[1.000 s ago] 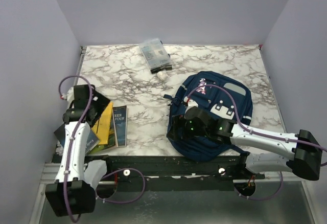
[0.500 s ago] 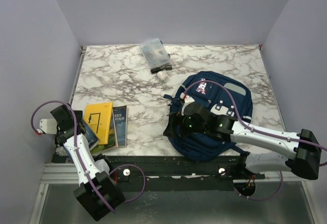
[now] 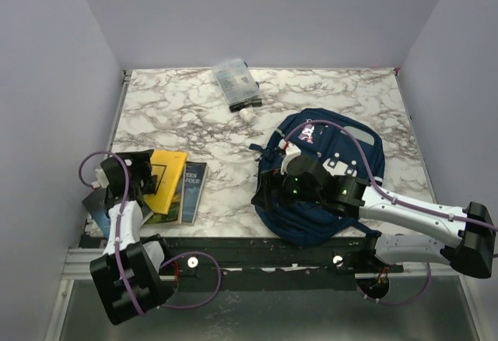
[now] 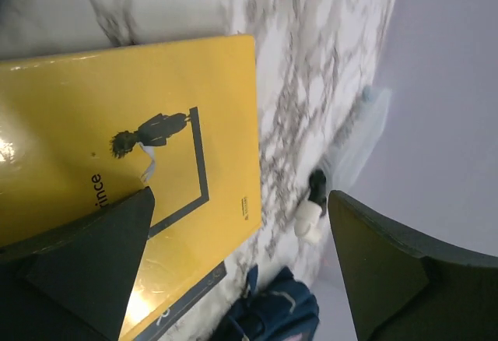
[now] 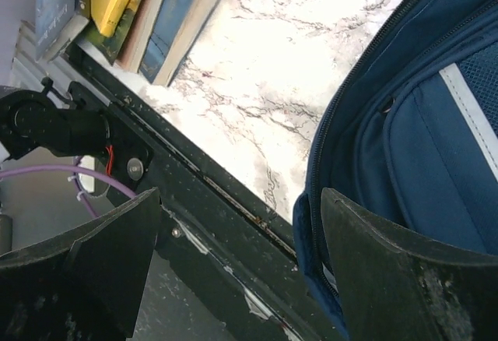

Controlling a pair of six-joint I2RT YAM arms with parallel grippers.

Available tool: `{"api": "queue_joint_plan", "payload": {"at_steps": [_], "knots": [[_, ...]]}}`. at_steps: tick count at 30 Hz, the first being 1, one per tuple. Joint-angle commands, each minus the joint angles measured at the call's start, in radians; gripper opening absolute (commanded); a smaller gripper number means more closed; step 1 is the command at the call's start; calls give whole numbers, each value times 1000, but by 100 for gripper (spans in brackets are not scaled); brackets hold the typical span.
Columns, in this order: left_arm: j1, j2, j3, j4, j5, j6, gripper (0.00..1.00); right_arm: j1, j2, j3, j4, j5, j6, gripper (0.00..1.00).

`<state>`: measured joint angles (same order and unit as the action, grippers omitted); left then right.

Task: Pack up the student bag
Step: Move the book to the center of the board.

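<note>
The student bag [image 3: 334, 170], a navy backpack with grey trim, lies flat on the right half of the marble table [image 3: 210, 131]. My right gripper [image 3: 266, 193] stands open at the bag's near left edge, behind the table's front rail. In the right wrist view that gripper [image 5: 241, 267] has nothing between its jaws, and the bag [image 5: 420, 115] runs along its right finger. My left gripper [image 3: 150, 171] is open just over a yellow book [image 3: 168, 181]. The left wrist view shows the yellow book [image 4: 117, 154] under that gripper [image 4: 241, 275], with the bag [image 4: 276, 318] farther off.
A blue book [image 3: 193, 193] lies beside the yellow one, and a dark book [image 3: 99, 207] is at the table's left edge. A clear plastic pouch [image 3: 236, 82] and a small white object [image 3: 247, 113] sit at the back. Grey walls close in both sides.
My left arm drew back towards the left edge, then came in over the yellow book. The yellow and blue books have shifted slightly right and turned. The right gripper has barely moved.
</note>
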<state>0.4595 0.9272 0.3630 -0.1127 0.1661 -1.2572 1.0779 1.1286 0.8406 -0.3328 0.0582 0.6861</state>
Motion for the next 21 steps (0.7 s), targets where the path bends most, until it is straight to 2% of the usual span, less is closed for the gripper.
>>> {"api": "queue_joint_plan", "payload": {"at_steps": [1, 3, 7, 10, 12, 16, 21], "knots": [[-162, 127, -134, -15, 181, -202, 98, -3, 10, 21, 5, 10, -23, 87], [-216, 100, -100, -31, 130, -157, 98, -3, 5, 20, 18, 13, -22, 87], [-366, 6, 50, -173, -24, 6, 98, -4, 24, 10, 41, 6, -23, 87], [-441, -21, 185, -352, -103, 132, 98, -4, 60, 1, 69, -5, -27, 87], [-449, -63, 244, -460, -172, 231, 98, -4, 87, 11, 81, -22, -31, 87], [-373, -173, 284, -615, -391, 345, 98, -3, 98, 25, 112, -52, -31, 87], [-31, -277, 232, -612, -467, 427, 98, -3, 80, 22, 121, -102, -48, 88]]}}
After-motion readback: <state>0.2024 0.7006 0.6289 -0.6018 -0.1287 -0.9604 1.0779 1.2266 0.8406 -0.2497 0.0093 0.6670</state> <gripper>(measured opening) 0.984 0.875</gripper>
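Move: The yellow book, top of the loose stack, has its middle about 8 cm to the left hand's right, 3 cm back and some 4 cm below. The green book under it sits roughly 10 cm right and 6 cm back, Nineteen Eighty-Four about 15 cm right and 5 cm back, and the dark blue book some 9 cm left and 10 cm back, all about 5 cm below. From the right hand the yellow book is roughly 34 cm left, 10 cm ahead and 12 cm below. The yellow book and those under it go on being pushed right by the left hand's open fingers, already against the stack's left side; the hand sweeps about 12 cm right while turning clockwise some 25 degrees. Then it comes free, rising about 5 cm and swinging back left some 9 cm with a slight draw back. The right hand edges about 2 cm left and down. ##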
